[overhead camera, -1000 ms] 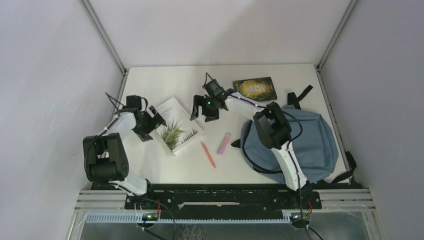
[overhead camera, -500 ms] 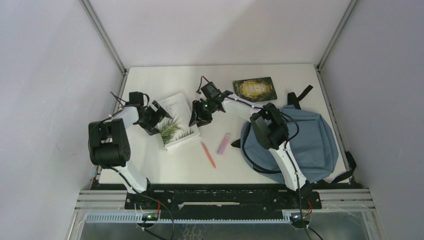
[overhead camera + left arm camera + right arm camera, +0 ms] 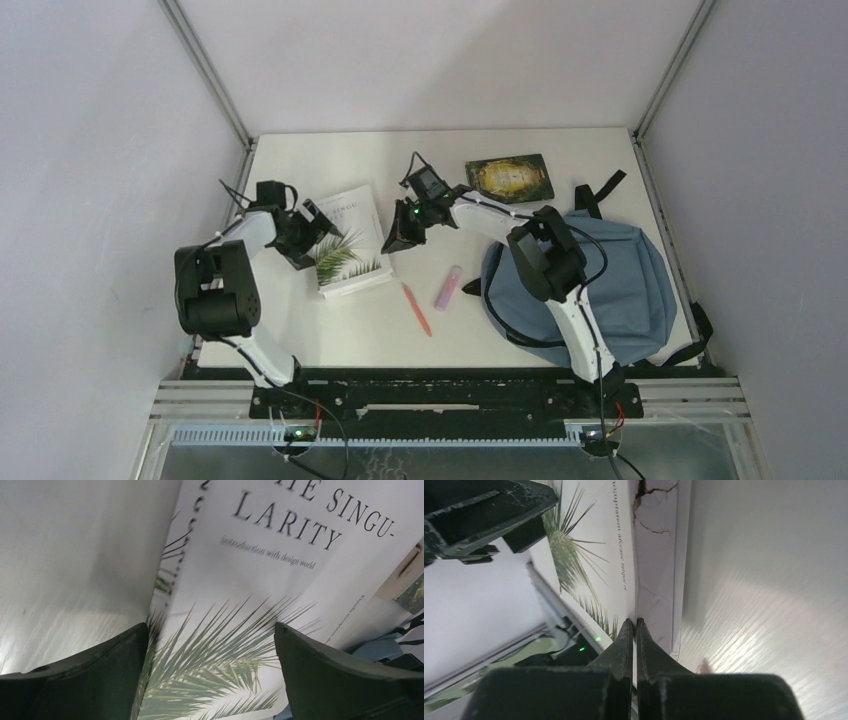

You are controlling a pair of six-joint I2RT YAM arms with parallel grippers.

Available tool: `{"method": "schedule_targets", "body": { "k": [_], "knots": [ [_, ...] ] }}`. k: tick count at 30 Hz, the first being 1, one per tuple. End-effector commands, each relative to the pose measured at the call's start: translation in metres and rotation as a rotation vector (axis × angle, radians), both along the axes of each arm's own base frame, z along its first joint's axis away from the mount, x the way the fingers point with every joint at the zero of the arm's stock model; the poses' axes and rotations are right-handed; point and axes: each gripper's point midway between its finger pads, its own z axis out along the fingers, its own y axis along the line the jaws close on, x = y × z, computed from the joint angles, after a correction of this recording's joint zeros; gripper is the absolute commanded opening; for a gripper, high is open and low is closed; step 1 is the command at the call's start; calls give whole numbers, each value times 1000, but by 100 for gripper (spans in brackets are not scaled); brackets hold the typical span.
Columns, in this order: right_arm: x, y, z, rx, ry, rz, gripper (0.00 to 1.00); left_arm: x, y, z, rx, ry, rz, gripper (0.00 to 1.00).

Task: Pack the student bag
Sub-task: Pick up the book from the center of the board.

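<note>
The student bag (image 3: 625,290), dusty blue with black straps, lies flat at the right of the table. A white book with a palm-leaf cover (image 3: 348,248) lies left of centre, its right edge tilted up. My right gripper (image 3: 396,240) is shut on that right edge; the right wrist view shows the thin cover (image 3: 624,555) pinched between the tips of the right gripper (image 3: 634,623). My left gripper (image 3: 308,228) stands open at the book's left side. In the left wrist view the cover (image 3: 280,575) fills the gap of the left gripper (image 3: 210,645).
A pink marker (image 3: 448,287) and a red pen (image 3: 416,309) lie between the book and the bag. A dark green illustrated book (image 3: 510,177) lies at the back, near the bag's top strap (image 3: 598,190). Walls close the table's left, back and right.
My right gripper has closed from open onto the book's right edge. The book has turned and slid slightly left, and its right side has risen. The left gripper stayed open.
</note>
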Motion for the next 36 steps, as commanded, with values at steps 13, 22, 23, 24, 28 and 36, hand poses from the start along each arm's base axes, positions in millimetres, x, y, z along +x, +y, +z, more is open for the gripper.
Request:
{"method": "schedule_targets", "body": {
  "k": [13, 22, 23, 24, 28, 36],
  "knots": [
    [16, -4, 125, 380, 69, -285, 0, -73, 26, 142, 234, -238, 38, 100],
    [17, 8, 122, 419, 102, -305, 0, -145, -12, 126, -4, -269, 216, 100],
    [17, 9, 121, 418, 106, -307, 0, -150, -15, 121, -21, -266, 221, 100],
    [17, 10, 120, 418, 107, -307, 0, -153, -16, 115, -35, -256, 231, 100],
    [17, 14, 119, 429, 120, -301, 0, -149, -25, 111, -124, -319, 265, 100],
    [13, 26, 116, 436, 127, -283, 0, -125, -30, 103, -253, -449, 350, 100]
  ]
}}
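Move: The right hand already has its shut fingertips on the raised right-hand edge of the book, whose middle lies about 7 cm to its left, 2 cm ahead and 3 cm below. The tan box stands some 10 cm ahead and 10 cm right of this hand, the orange pencil 12 cm back and 6 cm right, both about 6 cm down. From the wide-open left hand, the book's middle is roughly 7 cm right, 1 cm back and 2 cm lower. Still pinching the book's right-hand edge, the right hand lifts about 9 cm, fast at first and then easing off, while rolling and turning clockwise by some 20 degrees. The left hand, fingers wide open, rises clear of the book's left side, swings back about 15 cm towards the robot, then sinks partway towards the near-left corner, its fingers tipping outward. ##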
